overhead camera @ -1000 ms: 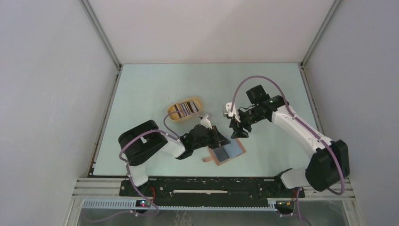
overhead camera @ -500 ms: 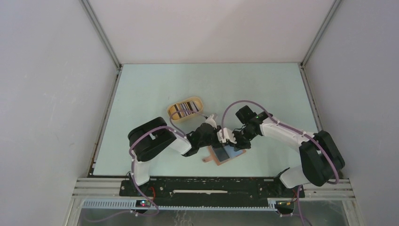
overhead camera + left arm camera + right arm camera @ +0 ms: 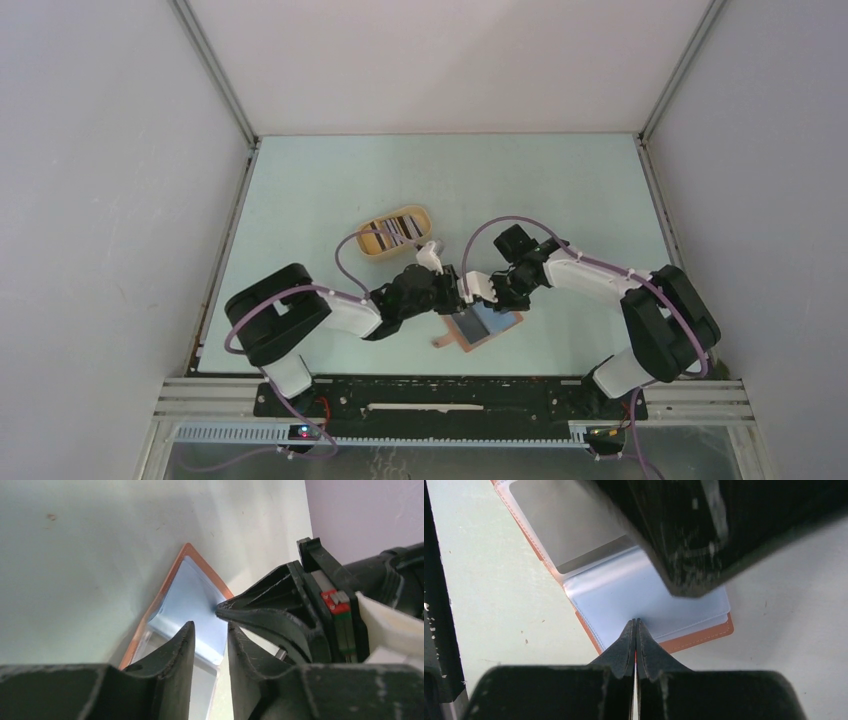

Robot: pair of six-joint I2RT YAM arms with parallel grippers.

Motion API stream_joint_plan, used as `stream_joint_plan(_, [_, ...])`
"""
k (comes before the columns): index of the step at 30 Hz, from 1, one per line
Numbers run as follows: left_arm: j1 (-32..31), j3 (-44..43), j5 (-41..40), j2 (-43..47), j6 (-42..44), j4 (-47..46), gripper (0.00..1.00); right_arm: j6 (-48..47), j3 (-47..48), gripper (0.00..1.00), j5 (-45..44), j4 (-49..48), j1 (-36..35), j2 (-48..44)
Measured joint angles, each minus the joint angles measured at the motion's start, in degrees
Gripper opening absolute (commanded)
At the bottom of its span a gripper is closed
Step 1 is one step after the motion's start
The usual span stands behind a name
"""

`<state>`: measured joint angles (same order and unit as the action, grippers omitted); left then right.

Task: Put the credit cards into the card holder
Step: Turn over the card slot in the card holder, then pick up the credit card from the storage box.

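Note:
The card holder [image 3: 487,326] lies open on the table, reddish-brown with clear and pale-blue sleeves [image 3: 624,595]. Both grippers meet over it. My left gripper [image 3: 452,296] hovers at its left end, jaws a little apart with nothing between them [image 3: 210,630]; the blue sleeve [image 3: 192,592] shows behind the gap. My right gripper [image 3: 478,291] is shut, its tips [image 3: 635,622] down on the blue sleeve; I cannot tell whether they pinch it. Its closed tip also shows in the left wrist view [image 3: 222,612]. Credit cards [image 3: 392,231] lie in the tan tray [image 3: 421,214].
The oval tan tray sits just behind the left gripper. White walls [image 3: 120,200] enclose the table on the left, back and right. The arm bases and a black rail [image 3: 440,395] line the near edge.
My right arm swung down from mid-air onto the card holder, and its jaws closed. The left jaws opened slightly and the left arm drew back to the left.

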<state>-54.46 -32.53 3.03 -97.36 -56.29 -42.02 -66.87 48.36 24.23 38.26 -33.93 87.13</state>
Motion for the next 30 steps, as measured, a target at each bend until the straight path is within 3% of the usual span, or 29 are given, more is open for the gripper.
stream_joint_plan(3, [0.00,3.02,-1.90,3.50,1.70,0.20,0.39,0.59,0.04,0.06,0.57,0.15,0.57,-0.37])
stream_joint_plan(8, [0.00,6.29,-5.99,11.54,6.47,3.80,0.41,1.64,1.16,0.18,4.13,1.88,2.84,-3.65])
stream_joint_plan(13, [0.17,5.95,-10.43,19.67,13.07,10.16,0.43,2.08,2.93,0.26,9.35,3.56,5.25,-9.05])
stream_joint_plan(21, [0.52,0.15,-20.63,25.00,24.59,25.46,0.49,4.24,4.90,0.33,15.63,6.03,6.88,-12.52])
stream_joint_plan(23, [0.66,-0.59,-22.05,25.97,26.73,26.75,0.52,5.14,5.88,0.39,17.25,6.75,7.61,-13.46])
stream_joint_plan(28, [2.86,-4.24,-26.14,28.96,33.09,30.84,0.65,10.54,11.02,0.72,21.07,8.44,9.62,-16.46])
stream_joint_plan(30, [4.61,-5.97,-27.63,29.38,34.03,31.98,0.73,13.99,14.19,0.79,21.64,8.72,9.88,-17.16])
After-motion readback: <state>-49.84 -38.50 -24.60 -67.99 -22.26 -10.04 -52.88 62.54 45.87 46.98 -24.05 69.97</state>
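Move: From the left gripper, the tray of cards lies about 19 cm ahead and 19 cm to the left, some 4 cm lower. The card holder's middle is about 5 cm to that gripper's right, 3 cm back and 5 cm below. From the right gripper, whose shut tips are at the blue slot near its right edge, the holder's middle is about 7 cm left, 3 cm back and 1 cm down. Lift the right gripper's shut tips off the blue slot and carry them almost straight up, some 17 cm, opening the fingers about two-thirds and tilting them up towards the left by about 30 degrees. Meanwhile bring the left gripper away from the holder, left, up and then also forward, towards the tray, swinging its fingers round to point more forward and opening them further. ##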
